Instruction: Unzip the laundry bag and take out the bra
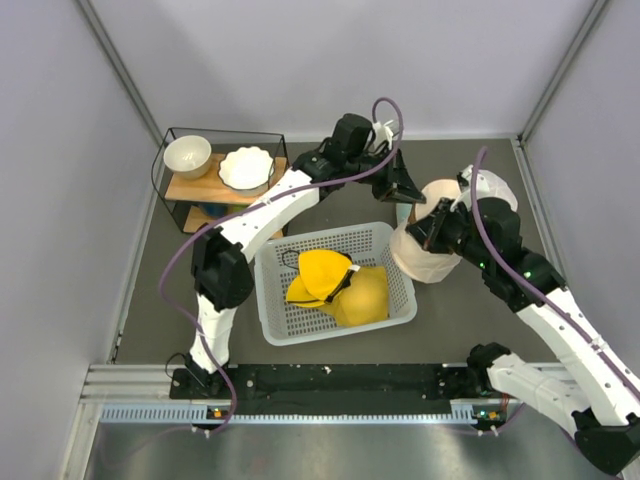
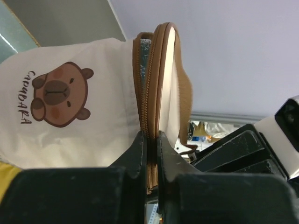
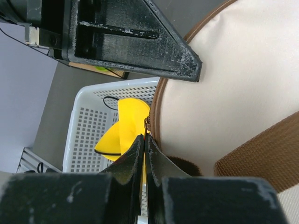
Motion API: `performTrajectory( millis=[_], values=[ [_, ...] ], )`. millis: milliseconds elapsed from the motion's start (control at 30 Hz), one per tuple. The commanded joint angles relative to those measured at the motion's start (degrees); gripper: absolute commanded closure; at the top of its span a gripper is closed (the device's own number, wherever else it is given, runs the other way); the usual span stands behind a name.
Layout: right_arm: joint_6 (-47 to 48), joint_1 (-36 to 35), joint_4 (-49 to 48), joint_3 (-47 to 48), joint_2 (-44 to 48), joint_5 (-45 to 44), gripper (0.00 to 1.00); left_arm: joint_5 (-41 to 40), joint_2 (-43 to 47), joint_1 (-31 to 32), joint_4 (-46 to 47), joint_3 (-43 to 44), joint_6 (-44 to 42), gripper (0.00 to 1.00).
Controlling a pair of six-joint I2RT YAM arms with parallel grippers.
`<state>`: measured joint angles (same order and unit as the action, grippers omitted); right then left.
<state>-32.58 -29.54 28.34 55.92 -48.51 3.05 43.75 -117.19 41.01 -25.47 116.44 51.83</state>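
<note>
The cream laundry bag stands just right of the basket; the left wrist view shows its capybara print. My left gripper is at the bag's far upper edge, its jaws pressed together on the brown zipper trim. My right gripper is at the bag's near-left side. Its jaws are shut, with the small metal zipper pull at their tips beside the brown trim of the bag. The bra is in the basket.
A white lattice basket holding a yellow padded bra sits in the middle, touching the bag. At the back left a wire shelf carries two white bowls. Grey walls close in both sides.
</note>
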Motion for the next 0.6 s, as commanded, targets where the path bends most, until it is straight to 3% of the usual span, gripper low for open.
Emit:
performTrajectory(
  millis=[0,167,567],
  values=[
    [1.0,-0.9,-0.8,3.2,0.3,-2.2,1.0,2.8,0.2,0.2,10.4,-0.3,5.5,1.0],
    [2.7,-0.9,2.3,6.7,1.4,-6.9,1.0,-1.0,3.4,-0.8,17.1,-1.7,9.2,1.0],
    [6.3,3.1,5.9,6.8,3.2,-7.1,1.0,-4.6,13.7,-8.3,18.2,-8.9,10.0,1.0]
  ],
)
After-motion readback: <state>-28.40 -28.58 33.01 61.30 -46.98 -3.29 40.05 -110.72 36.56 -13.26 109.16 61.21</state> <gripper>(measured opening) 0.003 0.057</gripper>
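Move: The laundry bag's brown lid edge already lies between my left hand's closing fingers, practically at the hand point; the bag's body hangs about 7 cm lower and 5 cm nearer me, 2 cm to the right. My right hand holds the zip pull, some 6 cm back from my left. From my right hand the lid edge is about 6 cm ahead and 3 cm higher. The basket's middle lies 13 cm left, 10 cm back and 22 cm below that right hand. I finish pinching the lid edge in my left fingers, easing about 1 cm right as they shut, then lift it upward, forward and back out to the left, roughly 4 cm up, while that wrist turns some 10 degrees counter-clockwise. My right hand keeps its grip on the zip pull and draws away about 3 cm to the right and 3 cm up, spreading the two grips apart. ##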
